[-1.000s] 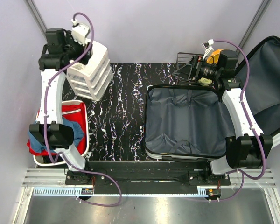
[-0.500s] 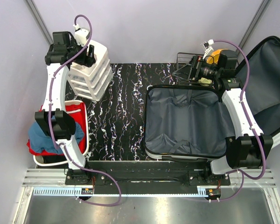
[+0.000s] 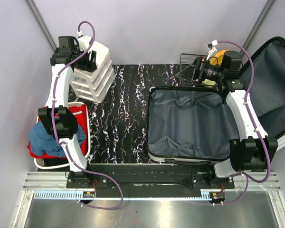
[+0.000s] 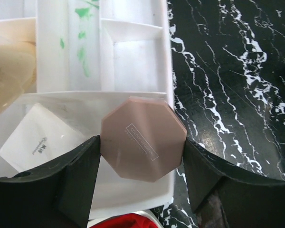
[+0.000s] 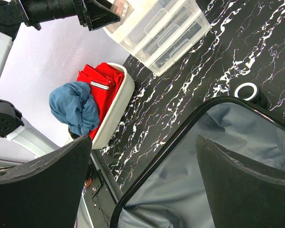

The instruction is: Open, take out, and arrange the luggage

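Note:
The luggage point(image 3: 190, 124) lies open on the right half of the table, grey lining up, with its lid point(image 3: 275, 80) leaning back at the right. My right gripper point(image 3: 200, 71) hangs open over its far edge; in the right wrist view the right gripper point(image 5: 142, 175) has nothing between its fingers, only lining point(image 5: 180, 194) below. My left gripper point(image 4: 142, 156) is shut on a pink octagonal box point(image 4: 142, 137), holding it above the top tray of the white drawer unit point(image 4: 128, 61). From above, the left gripper point(image 3: 88, 59) sits over the unit's near part.
The white drawer unit point(image 3: 92, 80) stands at the back left. A white tub point(image 3: 89, 128) holds red and blue clothes point(image 3: 54, 137) at the near left. A wire basket point(image 3: 187, 66) sits behind the luggage. A white packet point(image 4: 38, 140) lies in the top tray.
My left arm has lowered its wrist over the drawer unit. The right arm and the luggage have not moved.

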`<control>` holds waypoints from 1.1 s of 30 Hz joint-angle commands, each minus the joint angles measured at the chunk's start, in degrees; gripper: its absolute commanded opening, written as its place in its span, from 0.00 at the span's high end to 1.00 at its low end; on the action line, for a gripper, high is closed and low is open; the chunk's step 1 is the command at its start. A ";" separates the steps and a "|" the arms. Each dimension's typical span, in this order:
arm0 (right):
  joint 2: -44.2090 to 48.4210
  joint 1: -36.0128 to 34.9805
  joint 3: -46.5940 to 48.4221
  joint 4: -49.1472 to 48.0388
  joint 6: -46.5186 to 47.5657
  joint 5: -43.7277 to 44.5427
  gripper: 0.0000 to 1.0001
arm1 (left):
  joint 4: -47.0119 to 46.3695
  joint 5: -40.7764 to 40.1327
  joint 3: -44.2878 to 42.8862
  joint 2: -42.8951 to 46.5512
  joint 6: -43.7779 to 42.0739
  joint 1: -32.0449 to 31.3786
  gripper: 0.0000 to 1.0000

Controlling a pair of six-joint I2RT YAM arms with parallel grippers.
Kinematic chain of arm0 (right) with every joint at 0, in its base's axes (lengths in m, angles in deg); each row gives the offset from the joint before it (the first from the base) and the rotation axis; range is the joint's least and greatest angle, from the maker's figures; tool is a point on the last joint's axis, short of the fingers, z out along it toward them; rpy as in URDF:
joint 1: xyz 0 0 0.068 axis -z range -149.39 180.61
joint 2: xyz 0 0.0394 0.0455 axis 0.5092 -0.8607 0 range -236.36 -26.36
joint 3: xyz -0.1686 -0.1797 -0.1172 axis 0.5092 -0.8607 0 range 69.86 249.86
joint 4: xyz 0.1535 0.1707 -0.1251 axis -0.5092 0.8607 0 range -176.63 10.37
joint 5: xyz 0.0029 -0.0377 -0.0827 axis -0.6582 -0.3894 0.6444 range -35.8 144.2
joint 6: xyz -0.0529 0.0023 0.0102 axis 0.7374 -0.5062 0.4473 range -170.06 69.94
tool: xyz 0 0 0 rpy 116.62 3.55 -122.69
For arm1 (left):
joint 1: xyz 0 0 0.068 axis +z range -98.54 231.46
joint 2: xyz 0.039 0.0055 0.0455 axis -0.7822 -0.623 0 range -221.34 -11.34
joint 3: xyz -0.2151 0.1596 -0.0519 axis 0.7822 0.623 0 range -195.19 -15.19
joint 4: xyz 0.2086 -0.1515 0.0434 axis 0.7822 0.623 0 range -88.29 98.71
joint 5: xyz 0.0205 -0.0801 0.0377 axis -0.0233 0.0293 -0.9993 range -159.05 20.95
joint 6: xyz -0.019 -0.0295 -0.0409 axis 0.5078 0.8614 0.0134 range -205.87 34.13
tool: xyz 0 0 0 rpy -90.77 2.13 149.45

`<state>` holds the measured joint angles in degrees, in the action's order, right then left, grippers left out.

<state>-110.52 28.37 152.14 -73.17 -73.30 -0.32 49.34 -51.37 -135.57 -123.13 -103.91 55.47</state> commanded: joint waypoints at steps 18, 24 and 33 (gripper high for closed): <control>1.72 -0.13 0.34 0.26 1.18 0.73 0.00 | -2.81 -3.18 -1.88 0.51 -0.77 2.14 0.13; 1.11 -0.13 0.69 1.05 2.59 0.91 0.00 | -2.46 -2.82 -1.70 5.70 -1.73 1.44 0.05; 1.19 -0.13 3.14 6.67 12.77 4.86 0.00 | 1.93 1.05 -2.05 14.66 -3.93 -1.28 0.01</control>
<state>-110.52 28.37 152.14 -69.39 -68.02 1.36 49.74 -53.56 -136.46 -114.08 -106.38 56.13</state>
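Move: The left gripper holds the octagonal pink box; its spot, the right part of the nearest compartment in the drawer unit's top tray, is about 2 cm ahead, 3 cm left and 4 cm down. The small white box sits roughly 4 cm ahead and 10 cm left at that level; the brown packet is some 10 cm ahead, 8 cm left, slightly below. From the idle right gripper the spot lies roughly 12 cm ahead, 43 cm left, 12 cm lower. Shift the left gripper some 3 cm left, sinking 2 to 3 cm and easing slightly forward, to carry the held octagonal box into the tray's near compartment beside the white box. Pause there and open the fingers wide to let go, then lift clear by about 10 cm, drawing back towards the base as the fingertips tip up. ##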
